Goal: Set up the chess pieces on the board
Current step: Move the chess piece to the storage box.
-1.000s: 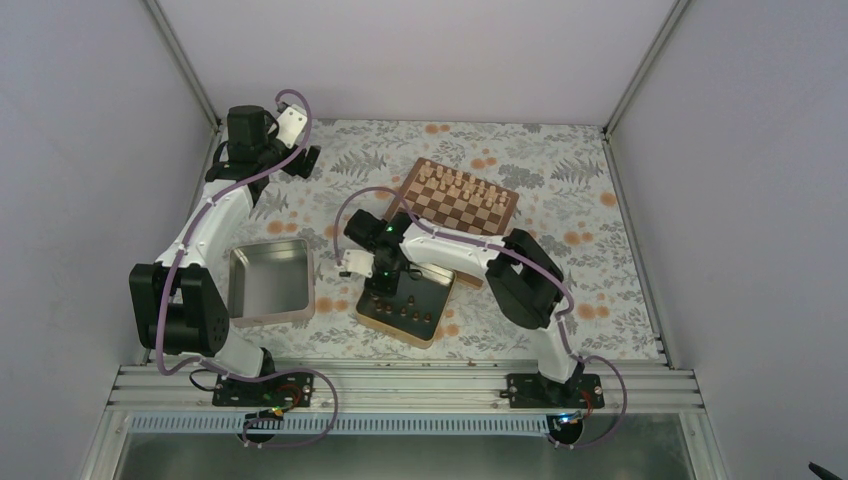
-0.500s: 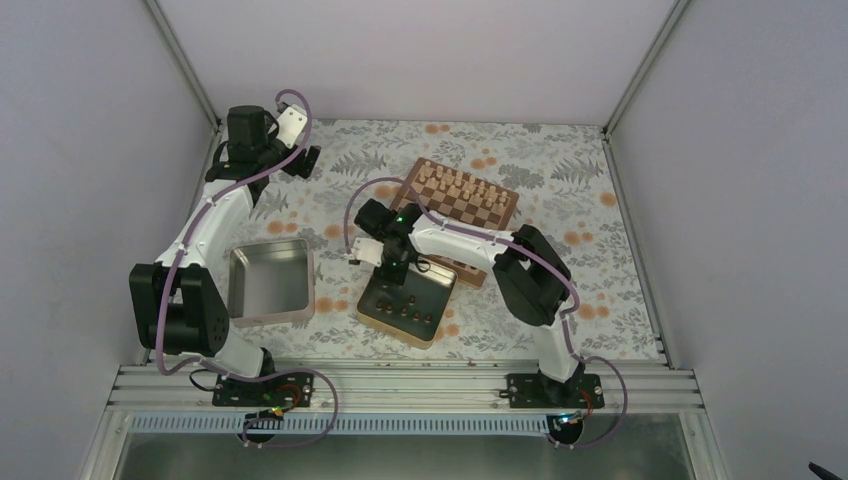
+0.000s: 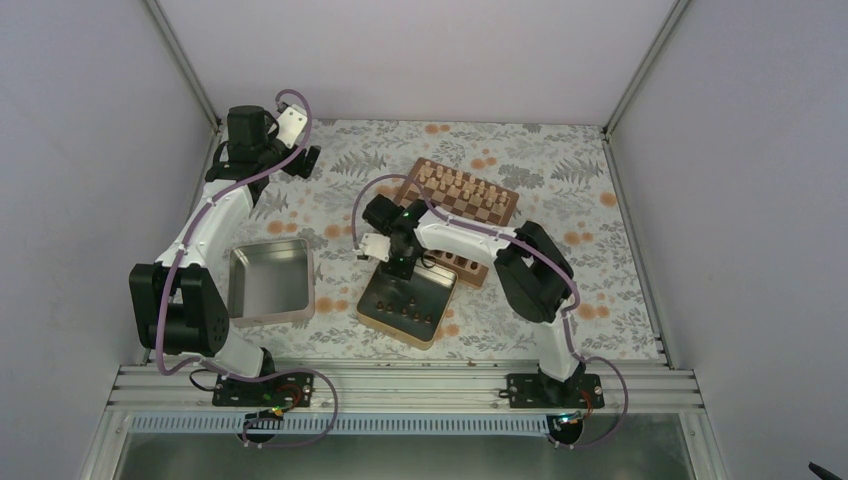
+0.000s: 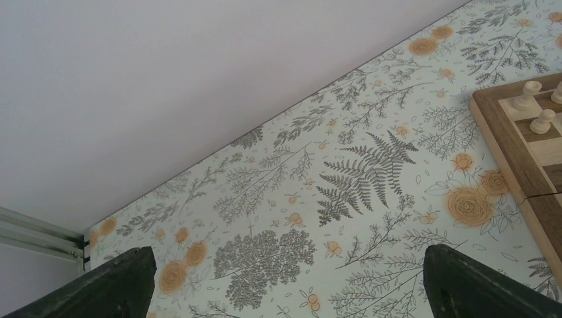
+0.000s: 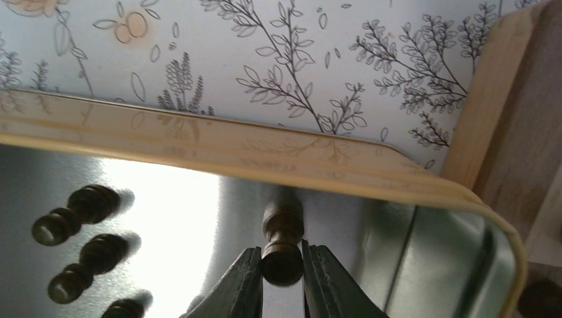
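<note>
My right gripper (image 3: 403, 268) hangs over the far edge of a metal tin (image 3: 420, 343) and is shut on the round head of a dark brown chess piece (image 5: 283, 228). In the right wrist view its fingers (image 5: 242, 281) pinch that piece close to the tin's far wall. More dark chess pieces (image 3: 402, 312) stand in the tin, also seen as dark pieces (image 5: 78, 213) at the left of that view. The board (image 3: 480, 213) lies just beyond, with pale pieces (image 3: 455, 183) on its far rows. My left gripper (image 3: 305, 160) is open at the back left, over bare cloth (image 4: 285, 218).
An empty square tin (image 3: 232, 285) sits left of the tin with the pieces. The board's corner (image 4: 523, 165) with three pale pieces (image 4: 542, 121) shows at the right of the left wrist view. Grey walls close the table in at the back and sides.
My right gripper has moved from over the middle of the tin to its far edge, nearer the board, with the dark piece between its fingers. The left arm has not moved.
</note>
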Tool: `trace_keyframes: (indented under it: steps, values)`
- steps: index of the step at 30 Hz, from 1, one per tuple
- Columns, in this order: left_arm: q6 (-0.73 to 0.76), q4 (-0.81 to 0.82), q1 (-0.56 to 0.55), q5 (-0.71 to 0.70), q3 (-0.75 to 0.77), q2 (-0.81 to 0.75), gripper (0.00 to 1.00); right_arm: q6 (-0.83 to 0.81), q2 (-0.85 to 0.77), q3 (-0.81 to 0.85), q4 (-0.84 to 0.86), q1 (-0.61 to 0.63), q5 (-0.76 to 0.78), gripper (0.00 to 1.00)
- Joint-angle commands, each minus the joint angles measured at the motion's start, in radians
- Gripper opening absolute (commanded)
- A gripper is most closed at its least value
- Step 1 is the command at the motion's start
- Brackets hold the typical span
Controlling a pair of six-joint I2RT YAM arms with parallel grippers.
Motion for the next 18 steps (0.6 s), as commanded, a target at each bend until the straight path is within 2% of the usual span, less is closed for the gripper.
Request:
trace_keyframes:
  steps: [1,6,18]
  values:
    - [-0.009,0.006,-0.001,0.013,0.020,-0.001,1.00,-0.018,-0.026,-0.013,0.013,-0.014,0.030,0.21]
    - [-0.008,0.005,-0.002,0.012,0.021,0.001,1.00,-0.015,-0.065,-0.006,0.013,-0.015,0.056,0.45]
    - [-0.006,0.004,-0.006,0.001,0.023,0.001,1.00,-0.039,-0.104,0.010,-0.069,0.064,0.000,0.41]
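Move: The chess piece stands between the right fingertips, its middle about 1 cm below the hand point, inside the storage box. The box's middle is about 5 cm back and 2 cm right of the hand. The nearest loose piece lies some 6 cm back and 3 cm right; the chessboard's middle is roughly 12 cm ahead and 11 cm right. From the left hand, the piece is about 22 cm back, 22 cm right and 22 cm below. The right hand edges 1 cm forward-right, opens to release the piece, then rises about 3 cm, easing back. ##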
